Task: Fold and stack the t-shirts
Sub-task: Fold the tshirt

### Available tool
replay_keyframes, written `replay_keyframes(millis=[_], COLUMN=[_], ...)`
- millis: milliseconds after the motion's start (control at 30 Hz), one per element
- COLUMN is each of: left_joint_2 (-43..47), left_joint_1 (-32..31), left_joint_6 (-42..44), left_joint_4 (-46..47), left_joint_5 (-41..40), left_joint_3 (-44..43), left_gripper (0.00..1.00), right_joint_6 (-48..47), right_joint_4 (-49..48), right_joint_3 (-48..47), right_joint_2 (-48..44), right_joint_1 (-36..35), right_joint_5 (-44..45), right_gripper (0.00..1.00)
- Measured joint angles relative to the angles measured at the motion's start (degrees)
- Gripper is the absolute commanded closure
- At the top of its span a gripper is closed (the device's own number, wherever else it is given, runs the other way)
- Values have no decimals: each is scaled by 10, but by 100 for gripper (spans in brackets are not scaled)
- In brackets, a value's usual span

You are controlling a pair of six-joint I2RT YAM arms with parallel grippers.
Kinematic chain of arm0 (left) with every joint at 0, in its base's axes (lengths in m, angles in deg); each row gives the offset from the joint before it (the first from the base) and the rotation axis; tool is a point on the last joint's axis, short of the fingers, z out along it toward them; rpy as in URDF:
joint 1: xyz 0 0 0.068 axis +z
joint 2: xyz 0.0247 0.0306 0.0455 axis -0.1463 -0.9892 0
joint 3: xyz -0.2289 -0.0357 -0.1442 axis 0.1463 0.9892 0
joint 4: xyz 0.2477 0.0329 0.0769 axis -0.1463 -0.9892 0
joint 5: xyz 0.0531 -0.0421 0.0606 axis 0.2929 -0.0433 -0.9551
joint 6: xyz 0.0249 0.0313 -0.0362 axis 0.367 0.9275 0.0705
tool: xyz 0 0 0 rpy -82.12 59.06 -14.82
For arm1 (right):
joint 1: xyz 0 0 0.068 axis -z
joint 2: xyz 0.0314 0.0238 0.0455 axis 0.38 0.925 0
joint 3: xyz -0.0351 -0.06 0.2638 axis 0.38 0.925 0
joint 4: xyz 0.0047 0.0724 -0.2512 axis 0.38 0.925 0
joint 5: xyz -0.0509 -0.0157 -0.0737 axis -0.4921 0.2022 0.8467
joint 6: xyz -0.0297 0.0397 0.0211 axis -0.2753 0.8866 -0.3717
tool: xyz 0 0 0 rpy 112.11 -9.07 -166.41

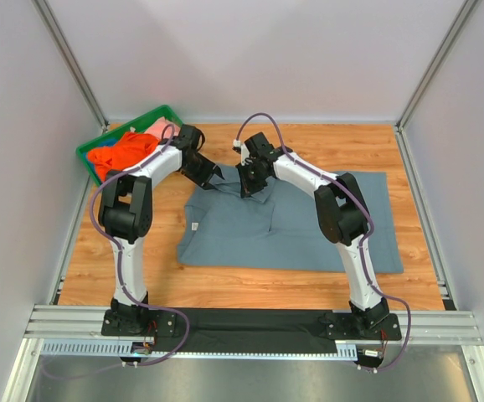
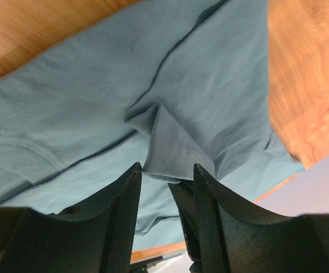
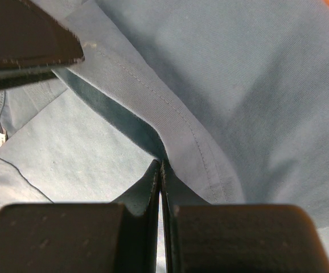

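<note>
A slate grey-blue t-shirt (image 1: 309,226) lies spread on the wooden table, its small white label (image 1: 194,226) near its left edge. My right gripper (image 1: 249,188) is shut on a stitched hem of this shirt (image 3: 181,131) and lifts it into a raised fold (image 2: 173,145). The right gripper's (image 3: 161,165) jaws are pressed together with the hem pinched at the tips. My left gripper (image 1: 211,177) hangs just left of that fold, open. In the left wrist view its fingers (image 2: 124,216) stand apart, the fold's edge right at the tips of the left gripper (image 2: 167,173).
A green bin (image 1: 133,124) at the back left holds an orange t-shirt (image 1: 125,155) and a pale pink one (image 1: 160,128). White walls enclose the table on three sides. Bare wood (image 1: 342,142) shows behind the grey-blue shirt.
</note>
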Motion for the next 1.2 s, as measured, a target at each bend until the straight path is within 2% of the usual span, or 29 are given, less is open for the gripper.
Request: replay_keyframes(millis=[500,667,700,800,833,900,1033,1200], left_joint_2=[-9,-15,-17,-25,-28,-31,-35,-34], left_joint_1=[0,0,0,0,0,0,0,0], left_joint_6=[4,5,5,6,7,9,19,37], left_joint_4=[-14,-12,-12,-8,-6,-5,-13,-16], left_joint_5=[-24,-23,-22,-17,-15,-12,-11,-12], left_joint_3=[-9,-9,-9,-9,-9,-10,-30,-54], left_gripper=[53,62,68,78,85,93,99,100], right_joint_6=[5,5,4,4,3,0,3,51], right_joint_4=[-4,-4,-3,-3,-2,2,17,14], right_joint_3=[7,7,7,6,6,5,7,25], right_joint_2=[0,0,0,0,0,-1,-22,-107], right_joint_1=[0,0,0,0,0,0,3,34], right_joint_5=[0,0,0,1,2,3,19,44], right_gripper=[100,100,99,96,92,84,68,62])
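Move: The raised edge of the t-shirt's fold lies nearly straight under the left hand, about 2 cm below its open fingers; the green box is some 20 cm to its left and 10 cm farther out, and the collar tag about 14 cm back and 6 cm left. From the right hand, whose shut tips are on another spot of the same fold, that edge is roughly 8 cm left and 4 cm ahead, at much the same height. Straight down about 2 cm goes the left hand, its half-open fingers closing on the raised edge of the fold; they keep the pinch as the hand comes back up and eases slightly forward. The right hand stays at its end of the fold until the left has nearly shut, then opens by about a third and lifts off some 7 cm, drawing away to the right. ##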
